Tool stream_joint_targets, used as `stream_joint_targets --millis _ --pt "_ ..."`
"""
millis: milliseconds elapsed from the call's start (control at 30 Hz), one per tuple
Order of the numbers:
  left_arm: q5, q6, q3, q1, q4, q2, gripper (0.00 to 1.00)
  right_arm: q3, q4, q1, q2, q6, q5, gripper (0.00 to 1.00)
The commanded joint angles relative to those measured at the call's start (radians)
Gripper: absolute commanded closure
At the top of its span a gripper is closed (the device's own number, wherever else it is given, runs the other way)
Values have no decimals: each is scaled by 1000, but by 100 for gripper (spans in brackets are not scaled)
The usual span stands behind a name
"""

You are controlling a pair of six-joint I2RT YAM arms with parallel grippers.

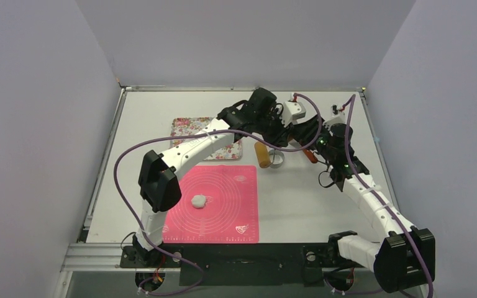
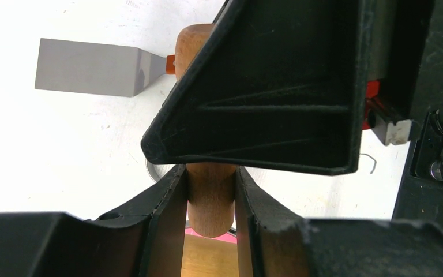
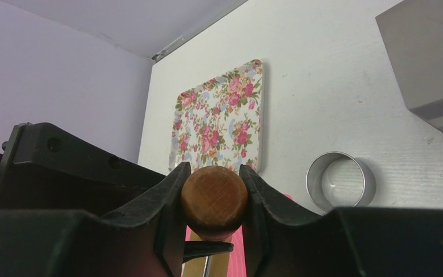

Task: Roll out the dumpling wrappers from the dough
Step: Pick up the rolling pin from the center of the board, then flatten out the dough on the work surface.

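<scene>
A wooden rolling pin (image 1: 262, 155) hangs above the table at the back, gripped by both arms. My left gripper (image 1: 276, 136) is shut on its shaft (image 2: 210, 193), one finger on each side. My right gripper (image 1: 297, 140) is shut on the pin's rounded end (image 3: 214, 199); one of its black fingers (image 2: 265, 109) crosses the left wrist view. A small lump of white dough (image 1: 199, 200) lies on the pink mat (image 1: 223, 211), well away from both grippers. No dumpling wrappers are in view.
A metal ring cutter (image 1: 277, 161) (image 3: 340, 180) stands just below the pin. A spatula (image 1: 310, 155) with a grey blade (image 2: 86, 67) lies beside it. A floral tray (image 1: 202, 133) (image 3: 222, 124) sits at the back left, beyond the mat.
</scene>
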Motion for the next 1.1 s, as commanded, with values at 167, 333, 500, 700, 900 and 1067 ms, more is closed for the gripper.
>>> stream_joint_targets --millis 167,333,500,700,900,1067 --pt "40 -17 23 46 -36 -87 58 69 -21 77 -13 -176 116 100" --pt "66 2 -55 99 -47 -172 56 78 -12 86 6 -196 124 100" --pt "48 37 -133 122 -65 -242 53 92 8 106 37 -206 124 100" --pt "44 76 -168 154 -163 -300 51 124 19 154 72 -249 111 100" --pt "-64 61 -238 400 -370 -434 50 115 188 374 86 -418 107 100" --pt "-24 76 -522 789 -390 -638 49 158 315 623 235 -499 172 100"
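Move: The rolling pin's handle is off the table, already gripped by both hands, its roller hanging about 8 cm to the right hand's left and 8 cm below, 2 cm nearer the bases. From the right hand the dough lies some 29 cm left, 10 cm back and 20 cm below; at table level the ring cutter is about 4 cm left and 2 cm ahead, the floral tray 29 cm left and 12 cm ahead. From the left hand the dough is some 27 cm left, 9 cm back, 19 cm below. The pin's handle passes wholly to the right hand: the left fingers open, let go and back off left and slightly up, then swing quickly left, about 28 cm in all, turning counter-clockwise. The right keeps its grip, first sinking 2–3 cm while its left side rolls down, then sweeps left and back towards the dough, roughly 14 cm left, swinging counter-clockwise. ##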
